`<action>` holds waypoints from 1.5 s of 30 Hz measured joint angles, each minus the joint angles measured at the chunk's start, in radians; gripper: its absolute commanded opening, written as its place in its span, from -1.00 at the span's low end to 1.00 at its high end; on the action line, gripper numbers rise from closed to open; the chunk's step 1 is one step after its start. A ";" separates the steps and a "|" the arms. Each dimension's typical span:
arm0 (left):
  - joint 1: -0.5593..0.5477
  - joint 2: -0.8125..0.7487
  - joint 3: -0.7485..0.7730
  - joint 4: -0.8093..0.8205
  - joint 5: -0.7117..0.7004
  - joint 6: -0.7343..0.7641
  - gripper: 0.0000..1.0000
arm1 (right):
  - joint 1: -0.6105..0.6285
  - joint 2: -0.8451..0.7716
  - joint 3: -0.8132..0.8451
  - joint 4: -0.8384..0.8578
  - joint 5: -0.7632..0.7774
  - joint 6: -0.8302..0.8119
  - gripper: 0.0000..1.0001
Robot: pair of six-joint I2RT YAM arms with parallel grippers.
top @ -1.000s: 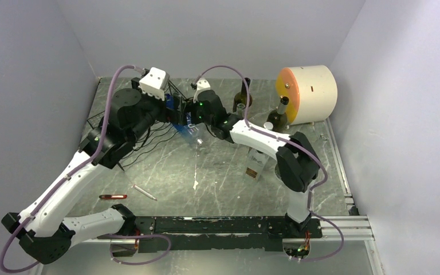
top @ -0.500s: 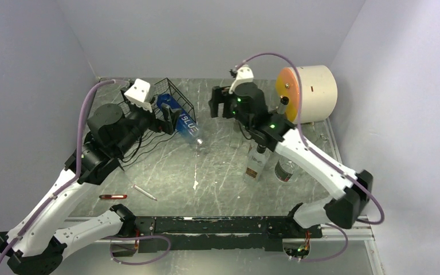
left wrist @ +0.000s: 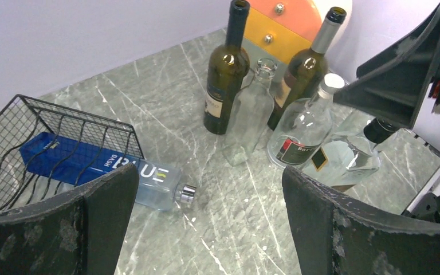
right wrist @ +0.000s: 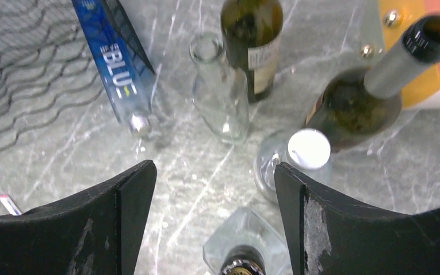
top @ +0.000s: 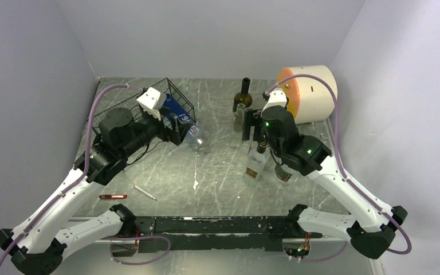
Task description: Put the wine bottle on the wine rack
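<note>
Two dark green wine bottles stand upright at the back, one (left wrist: 225, 74) left of the other (left wrist: 301, 71); in the right wrist view they are the left one (right wrist: 253, 40) and the right one (right wrist: 352, 106). The black wire wine rack (top: 123, 109) (left wrist: 40, 134) sits at the back left with a blue bottle (left wrist: 86, 166) (right wrist: 113, 69) lying on it, neck sticking out. My left gripper (top: 175, 130) (left wrist: 209, 177) hangs open beside the rack, empty. My right gripper (top: 252, 123) (right wrist: 213, 183) is open above a square clear bottle (right wrist: 243, 258), gripping nothing.
A tall clear bottle (left wrist: 249, 114), a white-capped round bottle (right wrist: 306, 150) and the square bottle crowd the wine bottles. A cream drum with an orange face (top: 309, 91) lies at the back right. A red pen (top: 113, 196) and a white stick (top: 144, 192) lie near the front left.
The right arm drew back from the rack, leaving the blue bottle lying on it. The right arm swung right over the cluster of bottles, its jaws a little narrower.
</note>
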 measured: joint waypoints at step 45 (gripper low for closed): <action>0.000 0.122 -0.341 0.485 0.216 -0.053 0.98 | -0.003 -0.019 -0.119 -0.050 -0.173 -0.086 -1.00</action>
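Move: Behind and below the empty right hand stands the clear square bottle with the black cap, its middle about 4 cm back, 2 cm right and 18 cm down. At similar depth, the white-capped bottle is some 4 cm ahead and 6 cm right, the open glass bottle 10 cm ahead and 5 cm left, the labelled jar 3 cm back and 14 cm right. From the left hand the black-capped bottle lies roughly 27 cm right, 3 cm ahead, 23 cm down. Sinking about 7 cm and drawing back 4 cm, the right hand comes down to the black-capped bottle, narrowing its fingers until they pinch the neck around the cap; it then starts up and left with it, a couple of centimetres. The open left hand meanwhile comes down some 9 cm and 6 cm to the right, towards that bottle. ##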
